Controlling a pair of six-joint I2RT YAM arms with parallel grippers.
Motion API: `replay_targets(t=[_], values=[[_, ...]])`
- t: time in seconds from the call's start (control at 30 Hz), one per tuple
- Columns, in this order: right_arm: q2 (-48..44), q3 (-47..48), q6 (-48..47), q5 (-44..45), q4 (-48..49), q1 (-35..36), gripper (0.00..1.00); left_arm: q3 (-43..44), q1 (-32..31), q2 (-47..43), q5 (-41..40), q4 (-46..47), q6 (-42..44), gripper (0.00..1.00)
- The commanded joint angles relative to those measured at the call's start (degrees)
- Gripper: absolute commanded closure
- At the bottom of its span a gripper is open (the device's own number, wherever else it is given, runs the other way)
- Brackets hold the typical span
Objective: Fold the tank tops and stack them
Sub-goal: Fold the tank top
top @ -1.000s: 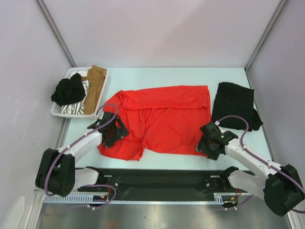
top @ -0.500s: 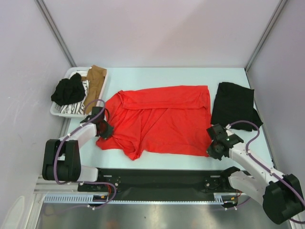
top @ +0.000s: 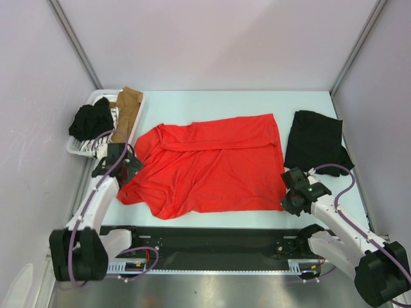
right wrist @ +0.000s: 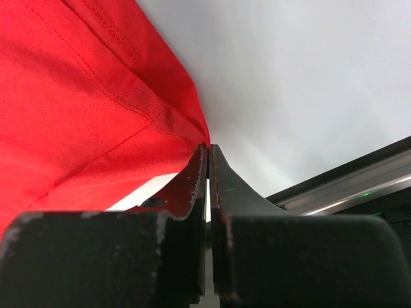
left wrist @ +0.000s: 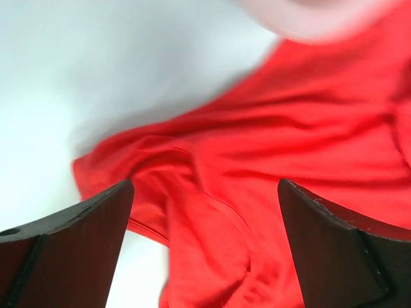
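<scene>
The red tank top (top: 212,167) lies spread across the middle of the table, its left side rumpled. A black tank top (top: 316,140) lies folded at the right. My left gripper (top: 128,167) hangs open at the red top's left edge; in the left wrist view the rumpled red cloth (left wrist: 257,160) lies below and between the wide-apart fingers (left wrist: 70,237) of that gripper (left wrist: 205,244). My right gripper (top: 289,191) is at the red top's near right corner. In the right wrist view it (right wrist: 207,149) is shut, pinching the tip of that red corner (right wrist: 96,96).
A white basket (top: 76,151) holding black, tan and striped clothes stands at the far left, close behind the left gripper. The black base rail (top: 212,242) runs along the near edge. Grey walls enclose the table on three sides.
The left gripper has moved from the red top's near left part out to its left edge, and the cloth there has spread leftward. The right gripper has shut on the near right corner.
</scene>
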Motion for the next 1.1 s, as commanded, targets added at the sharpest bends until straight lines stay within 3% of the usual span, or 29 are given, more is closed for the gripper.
replay_targets(t=[0.0,0.13,0.3,0.47,0.63,0.97,1.0,1.07], values=[[-0.7,0.1,0.9,2.0,-1.2,-0.2,1.0,-0.1,-9.2,-7.7,1.2,-2.5,3.6,0.0],[-0.7,0.7,0.7,1.9,-1.5,-0.3,1.0,-1.4,-23.7,-13.0,2.6,-6.1,-2.0,0.05],[-1.1,2.0,0.8,2.4,-2.8,-0.2,1.0,-5.1,-30.7,-13.4,5.6,-13.2,-13.3,0.12],[-1.1,1.7,0.7,1.5,-1.6,-0.2,1.0,-8.7,-31.9,-13.7,5.9,-10.9,-14.7,0.21],[-1.0,1.1,0.7,1.5,-1.3,-0.2,1.0,-9.0,-32.2,-9.4,7.1,-7.6,-12.1,0.5],[-1.6,1.4,0.5,2.0,-1.6,-0.5,1.0,-12.4,-34.4,-7.1,10.0,-4.4,-12.8,0.51],[-1.6,1.4,0.4,2.0,-1.6,-0.7,1.0,-12.5,-34.5,-7.0,10.3,-4.0,-12.6,0.64],[-1.8,1.3,0.4,2.0,-1.6,-0.6,1.0,-12.5,-34.6,-7.4,10.6,-4.1,-12.5,0.79]])
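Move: The near edge of the red tank top, where the left hand will take it, lies about 10 cm back, 14 cm to the right and 6 cm below. The cloth's near left corner is some 6 cm back, 2 cm right and again 6 cm below; the laundry basket's middle is roughly 18 cm ahead and 6 cm left, 3 cm lower. The right hand, already pinching the near right corner, has that grip spot about 41 cm to its left, level front to back and 1 cm below. With its fingertips coming down to the red tank top's near edge, the left hand starts to close on the cloth, from wide open to about a quarter. It gets there by rising some 4 cm while swinging right about 13 cm, then drawing back roughly 10 cm and sinking about 9 cm, the wrist turning some 25 degrees clockwise. The right hand stays put, keeping its pinch. ##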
